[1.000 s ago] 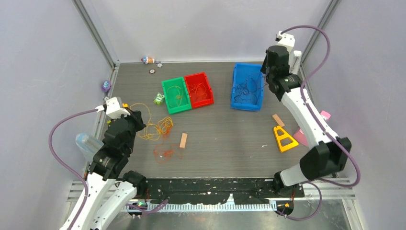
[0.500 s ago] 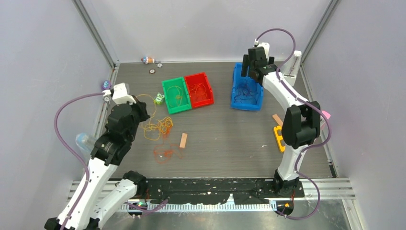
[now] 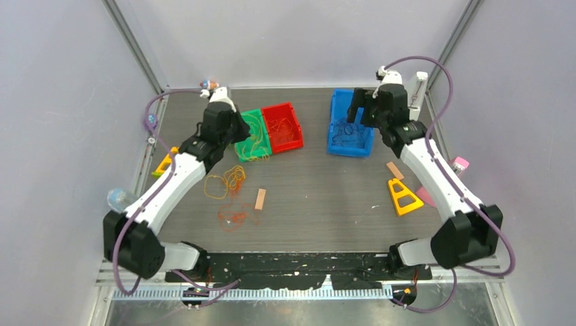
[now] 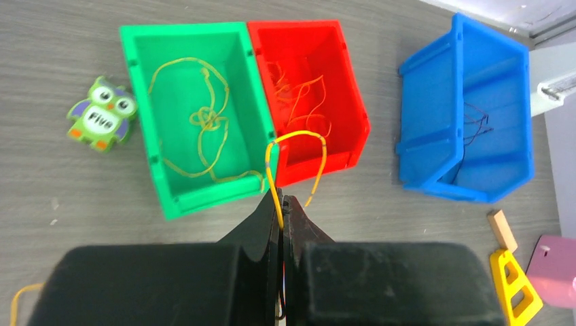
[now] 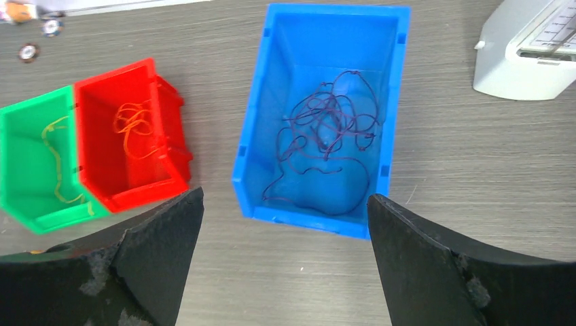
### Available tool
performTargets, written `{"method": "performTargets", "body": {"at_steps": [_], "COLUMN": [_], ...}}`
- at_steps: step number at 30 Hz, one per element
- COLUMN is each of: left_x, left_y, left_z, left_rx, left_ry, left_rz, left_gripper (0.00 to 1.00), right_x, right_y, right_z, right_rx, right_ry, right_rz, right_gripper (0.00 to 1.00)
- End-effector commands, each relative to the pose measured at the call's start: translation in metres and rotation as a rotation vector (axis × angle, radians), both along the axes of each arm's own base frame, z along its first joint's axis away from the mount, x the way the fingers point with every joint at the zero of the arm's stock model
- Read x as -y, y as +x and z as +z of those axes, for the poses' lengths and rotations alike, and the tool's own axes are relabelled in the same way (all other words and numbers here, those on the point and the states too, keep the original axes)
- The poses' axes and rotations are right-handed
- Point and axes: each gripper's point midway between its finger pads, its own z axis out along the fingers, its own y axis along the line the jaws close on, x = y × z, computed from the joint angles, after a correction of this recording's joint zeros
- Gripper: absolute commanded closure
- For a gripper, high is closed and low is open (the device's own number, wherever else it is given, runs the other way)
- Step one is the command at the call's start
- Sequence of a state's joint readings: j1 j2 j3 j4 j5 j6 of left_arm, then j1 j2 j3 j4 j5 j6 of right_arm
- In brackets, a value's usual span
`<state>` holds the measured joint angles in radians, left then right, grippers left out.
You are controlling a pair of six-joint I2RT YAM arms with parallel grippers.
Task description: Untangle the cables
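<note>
My left gripper (image 4: pixel 282 202) is shut on a thin yellow cable (image 4: pixel 299 136) that arches up from the fingertips, just in front of the green bin (image 4: pixel 144 109) and the red bin (image 4: pixel 353 102). In the top view the left gripper (image 3: pixel 238 130) hangs over the green bin. Another yellow cable (image 4: pixel 202 119) lies in the green bin, orange cable (image 4: pixel 303 92) lies in the red bin. My right gripper (image 5: pixel 285 207) stands wide open and empty above the blue bin (image 5: pixel 255 136), which holds dark purple cable (image 5: pixel 329 125). Yellow loops (image 3: pixel 228 180) and an orange-red tangle (image 3: pixel 233 217) rest on the table.
A tan block (image 3: pixel 260 199) lies beside the loose cables. A second tan block (image 3: pixel 394 170) and a yellow triangle (image 3: pixel 403 197) sit at the right. An owl toy (image 4: pixel 100 122) lies left of the green bin. A white scale (image 5: pixel 530 47) stands beyond the blue bin.
The left arm swung from the near-left side up to the green bin, carrying the yellow cable. The right gripper opened above the blue bin and drew back slightly.
</note>
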<state>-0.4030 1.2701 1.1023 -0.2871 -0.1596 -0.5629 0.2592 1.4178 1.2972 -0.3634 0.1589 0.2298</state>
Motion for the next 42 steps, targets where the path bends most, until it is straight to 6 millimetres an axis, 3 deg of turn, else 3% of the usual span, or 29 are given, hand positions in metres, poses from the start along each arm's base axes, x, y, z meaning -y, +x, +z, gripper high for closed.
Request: {"method": "performTargets", "body": {"at_steps": [1, 8, 16, 23, 32, 33, 35, 38, 42], "left_x": [0.027, 0.041, 0.015, -0.015, -0.028, -0.030, -0.031, -0.033, -0.036], "left_y": [0.050, 0.098, 0.117, 0.126, 0.150, 0.152, 0.153, 0.147, 0.128], "left_z": [0.041, 0.051, 0.061, 0.037, -0.027, -0.033, -0.038, -0.033, -0.013], "left_rx": [0.120, 0.142, 0.167, 0.144, 0.042, 0.027, -0.006, -0.022, -0.023], "left_ry": [-0.105, -0.088, 0.087, 0.275, 0.398, 0.394, 0.373, 0.365, 0.361], "left_rz": [-0.006, 0.017, 0.116, 0.211, 0.224, 0.225, 0.209, 0.194, 0.169], "left_gripper": [1.00, 1.00, 1.00, 1.00, 1.00, 0.92, 0.59, 0.24, 0.14], "right_x": [-0.018, -0.014, -0.015, -0.018, -0.020, -0.020, -0.020, -0.021, -0.033], "right_y": [-0.019, -0.036, -0.037, -0.036, -0.038, -0.038, -0.040, -0.043, -0.052], "right_z": [0.032, 0.045, 0.038, 0.033, 0.029, 0.029, 0.028, 0.024, 0.016], "right_rx": [0.129, 0.190, 0.199, 0.199, 0.194, 0.193, 0.186, 0.170, 0.128], "right_ry": [0.122, 0.142, 0.156, 0.169, 0.175, 0.175, 0.174, 0.174, 0.181], "right_rz": [0.079, 0.080, 0.078, 0.091, 0.101, 0.099, 0.101, 0.111, 0.163], "right_gripper": [0.05, 0.05, 0.05, 0.05, 0.05, 0.05, 0.05, 0.05, 0.05]}}
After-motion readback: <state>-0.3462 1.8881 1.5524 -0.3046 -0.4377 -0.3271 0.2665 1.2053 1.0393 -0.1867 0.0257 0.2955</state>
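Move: The yellow cable pinched in the left hand goes to the green box, whose middle is about 12 cm ahead, 1 cm left and 21 cm below that hand. The red box sits 14 cm ahead and 9 cm right, the owl toy 11 cm ahead and 10 cm left, and the loose yellow cable on the table 3 cm back and 7 cm left. From the right hand, the green box lies some 8 cm ahead and 35 cm left. The yellow cable, already held, is swung forward about 14 cm over the green box: the left hand drifts right, then swings back left while lifting 5 cm, then drops about 12 cm towards the box, its left side rolling up some 25 degrees. Near the bottom the fingers open wide and let go. The empty right hand eases back 4 cm, staying open. ##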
